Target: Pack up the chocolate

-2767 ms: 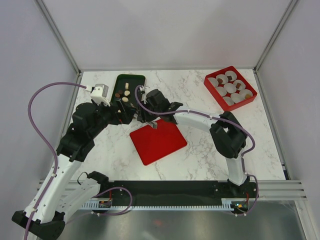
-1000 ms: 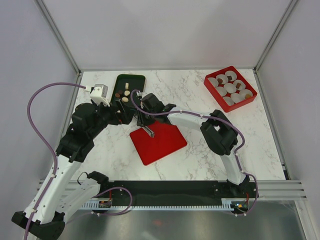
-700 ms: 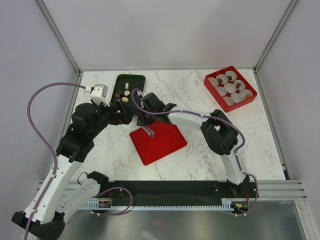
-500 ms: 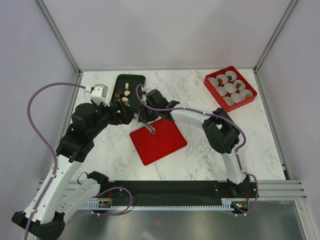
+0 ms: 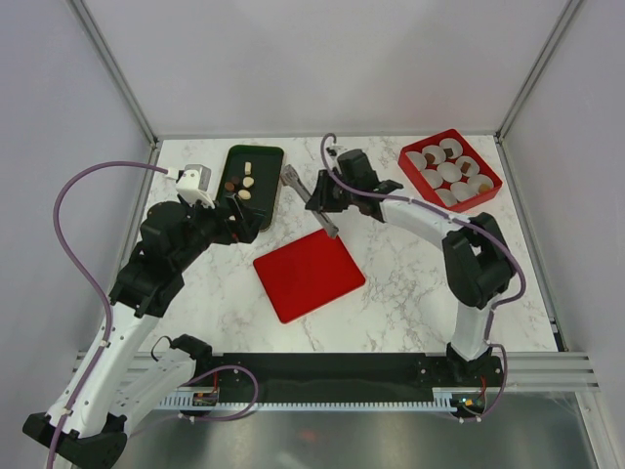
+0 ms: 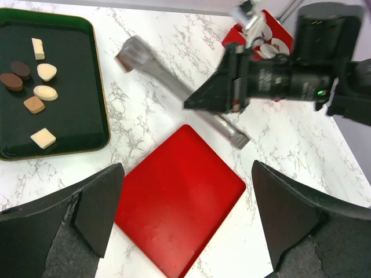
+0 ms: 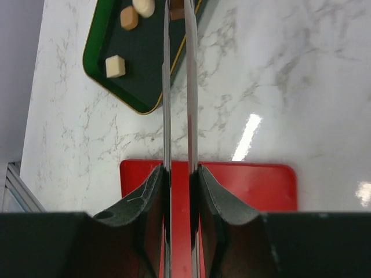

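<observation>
Several small chocolates [image 5: 244,186] in brown, dark brown and cream lie in the green tray [image 5: 269,161] at the back left; they also show in the left wrist view as chocolates [image 6: 36,75]. My right gripper [image 5: 327,198] is shut on thin metal tongs [image 5: 293,179], held above the marble just right of the tray. In the right wrist view the tongs [image 7: 167,87] run forward between the fingers [image 7: 217,194]. A brown bit shows between the blades at the top edge; I cannot tell whether it is held. My left gripper [image 6: 185,214] hangs open by the tray's near right corner.
A red box [image 5: 485,181] with white pleated paper cups [image 5: 449,172] stands at the back right. The flat red lid [image 5: 309,274] lies mid-table. The left arm's body hangs over the tray's near edge. Frame posts and walls close the table.
My right arm has lifted the tongs away from the lid's far corner and swung them right and toward the back. The left arm has stayed where it was, open.
</observation>
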`<state>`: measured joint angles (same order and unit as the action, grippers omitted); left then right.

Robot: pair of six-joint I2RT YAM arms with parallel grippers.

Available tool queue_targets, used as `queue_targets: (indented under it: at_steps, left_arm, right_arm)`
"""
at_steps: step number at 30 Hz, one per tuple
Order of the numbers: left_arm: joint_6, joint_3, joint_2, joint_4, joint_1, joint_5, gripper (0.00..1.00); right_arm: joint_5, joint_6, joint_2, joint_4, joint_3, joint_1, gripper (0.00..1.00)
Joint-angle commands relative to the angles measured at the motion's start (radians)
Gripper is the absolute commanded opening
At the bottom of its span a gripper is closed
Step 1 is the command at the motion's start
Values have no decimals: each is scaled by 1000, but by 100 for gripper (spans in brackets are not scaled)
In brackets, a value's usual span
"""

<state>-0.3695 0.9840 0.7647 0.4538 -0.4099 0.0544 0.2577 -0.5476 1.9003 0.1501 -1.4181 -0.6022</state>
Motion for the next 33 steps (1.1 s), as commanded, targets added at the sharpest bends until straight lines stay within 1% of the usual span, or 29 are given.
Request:
queue_targets:
  at_steps: [1, 7, 8, 12, 13, 14, 17, 20, 24, 33]
  left_arm:
    - [-16, 1, -7, -46, 5, -2, 100]
    - [-16, 1, -5, -46, 5, -4, 100]
    - [-16, 1, -8, -46, 5, -4, 100]
    - [-16, -1, -7, -46, 5, -2, 100]
    - [-16, 1, -5, -46, 5, -2, 100]
    - [-16, -1, -4, -46, 5, -1, 100]
    - [-17, 1, 1, -47, 5, 4, 100]
    - [-17, -1, 2, -46, 5, 2, 100]
    - [-16, -1, 4, -46, 5, -1, 100]
    - [-16, -1, 7, -46, 5, 1, 100]
  right_arm:
    - [5, 0, -148, -43, 62, 97, 28]
    - [-31, 35, -285, 19, 159, 290, 28]
    - [-40, 40, -299, 28, 169, 342, 28]
    - [-130, 77, -356, 91, 203, 461, 28]
    - [-173, 84, -372, 101, 211, 485, 28]
    - [-196, 90, -380, 114, 211, 530, 28]
    - [-289, 103, -382, 172, 202, 596, 28]
    - [-279, 100, -357, 192, 200, 674, 28]
    - [-270, 97, -327, 200, 209, 713, 29]
    - [-261, 95, -308, 197, 206, 740, 31]
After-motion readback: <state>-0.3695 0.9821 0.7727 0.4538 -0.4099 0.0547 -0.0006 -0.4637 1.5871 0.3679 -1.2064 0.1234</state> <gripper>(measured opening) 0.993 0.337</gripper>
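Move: The red box of paper cups, where the chocolate in the tongs is bound, has its middle about 37 cm to the right of the right hand, 11 cm farther out and some 11 cm below. The green tray's middle is roughly 20 cm to this hand's left and 7 cm ahead; the red mat lies about 18 cm back and 3 cm left. From the idle left hand, the box is about 50 cm right, 25 cm ahead and 29 cm lower. Still gripping the tongs with a brown chocolate pinched at their tip, the right hand sweeps quickly some 38 cm to the right, drifting slightly outward, until the tip hangs over the red box. It rises about 5 cm on the way and sinks most of that again at the end, while the wrist swings clockwise by about 50 degrees so the tongs point forward over the cups; the grip stays unchanged. ##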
